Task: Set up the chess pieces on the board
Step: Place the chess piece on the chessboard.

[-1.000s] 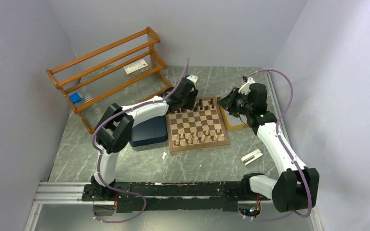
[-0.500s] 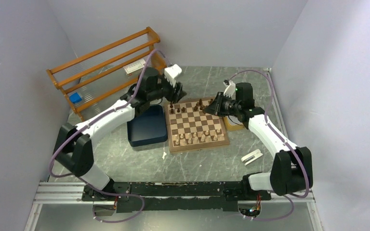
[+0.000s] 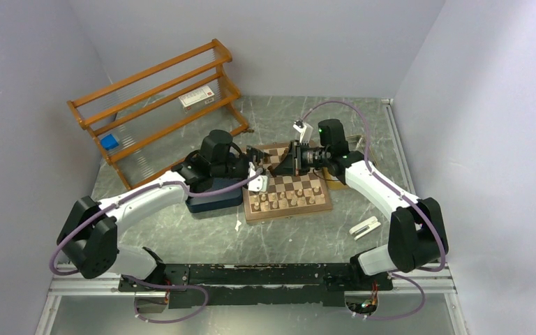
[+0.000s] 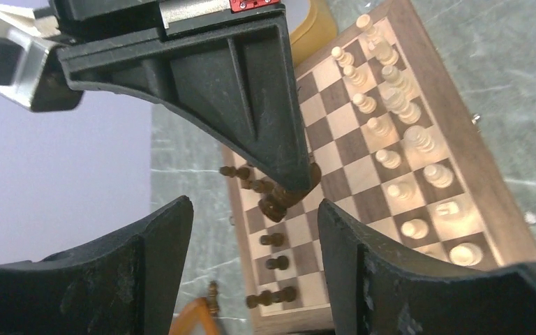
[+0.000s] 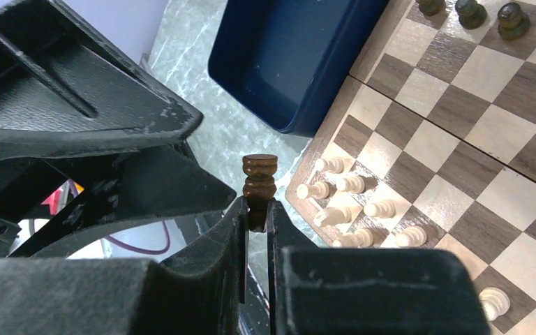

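Note:
The board [image 3: 287, 215] lies mid-table, with pale chessmen [image 3: 286, 201] along its near rows and dark chess pieces [image 3: 294, 149] at its far edge. Both grippers meet above its far left part. My right gripper [image 5: 257, 206] is shut on the upper part of a dark brown chess piece [image 5: 259, 174], which sticks out past its fingertips. My left gripper [image 4: 252, 206] faces it with jaws open and nothing between them. The held piece [image 4: 279, 202] hangs just beyond those jaws. Other dark pieces [image 4: 272, 239] stand on the board's far rows.
A dark blue tray [image 3: 214, 192] touches the board's left side, under my left wrist. A yellow tray [image 3: 335, 178] lies right of the board. A wooden rack [image 3: 157, 105] stands at back left. A white object [image 3: 364, 227] lies at front right.
My left arm swung from the back left to the board's left edge, and its jaws widened. My right gripper carried the dark piece leftward over the board to meet it.

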Robot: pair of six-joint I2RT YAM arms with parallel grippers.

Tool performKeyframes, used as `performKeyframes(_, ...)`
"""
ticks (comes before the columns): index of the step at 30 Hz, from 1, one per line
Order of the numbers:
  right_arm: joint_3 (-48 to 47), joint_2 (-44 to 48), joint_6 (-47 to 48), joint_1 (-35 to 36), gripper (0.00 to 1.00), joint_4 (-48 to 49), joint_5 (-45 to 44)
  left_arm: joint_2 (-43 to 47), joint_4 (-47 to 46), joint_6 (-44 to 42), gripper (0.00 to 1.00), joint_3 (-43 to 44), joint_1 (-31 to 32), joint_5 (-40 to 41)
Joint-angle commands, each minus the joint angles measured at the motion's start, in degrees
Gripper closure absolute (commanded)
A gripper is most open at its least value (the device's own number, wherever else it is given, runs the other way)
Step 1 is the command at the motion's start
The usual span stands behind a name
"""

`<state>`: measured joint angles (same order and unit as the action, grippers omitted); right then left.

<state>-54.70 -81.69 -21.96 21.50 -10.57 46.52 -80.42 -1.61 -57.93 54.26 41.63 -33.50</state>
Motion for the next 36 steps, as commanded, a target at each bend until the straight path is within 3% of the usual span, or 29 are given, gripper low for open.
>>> performKeyframes(1,-1.55,-0.05,0.75,0.08,1.00,0.99,3.17,1.85,1.38,-12.12,0.30,0.42,0.60,-0.64)
performKeyframes(6,-1.70,-0.05,1.36,0.07,1.00,0.97,5.09,-0.43,9.63,-17.62,0.34,3.34,1.88,2.44)
performKeyframes(12,-1.96,-0.09,0.87,0.13,1.00,2.06,7.50,-1.23,9.01,-18.44,0.36,3.21,3.63,3.78)
performKeyframes(16,-2.08,0.02,0.78,0.13,1.00,2.21,7.97,-2.60,9.87,-17.35,0.44,4.43,4.16,4.73)
performKeyframes(21,-2.17,1.41,-0.56,0.04,1.00,1.85,3.16,-4.74,10.50,-12.36,0.66,7.09,4.12,6.77)
performKeyframes(28,1.01,5.96,-11.15,0.04,0.98,11.10,-3.75,-5.99,9.23,-0.13,0.81,9.67,4.16,7.56)
performKeyframes(36,4.19,9.79,-16.68,0.03,0.94,17.83,-8.52,-5.93,3.14,17.73,0.88,10.19,4.14,7.68)
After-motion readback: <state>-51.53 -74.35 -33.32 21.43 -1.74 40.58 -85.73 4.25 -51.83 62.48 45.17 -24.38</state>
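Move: The dark chess piece, still pinched in my right fingers with its free end sticking out about 2 cm left of and 1 cm below that hand point, lies from my left hand roughly 3 cm below, 2 cm to the right and 1 cm ahead. Some 15 cm below my left hand are the leftmost white pieces, about 4 cm back and straight below sideways. From my left hand, the nearest dark pawns stand about 13 cm ahead, level sideways; the blue tray is 16 cm left, 3 cm ahead. I sink my open left hand about 2 cm and roll it some 15 degrees so its fingers come around the piece's free end, while my right hand keeps its hold and offers the piece slightly up and back. My left fingers close and pinch the piece; then both hands rise together about 2–3 cm and ease forward, turning slightly, with neither letting go. ##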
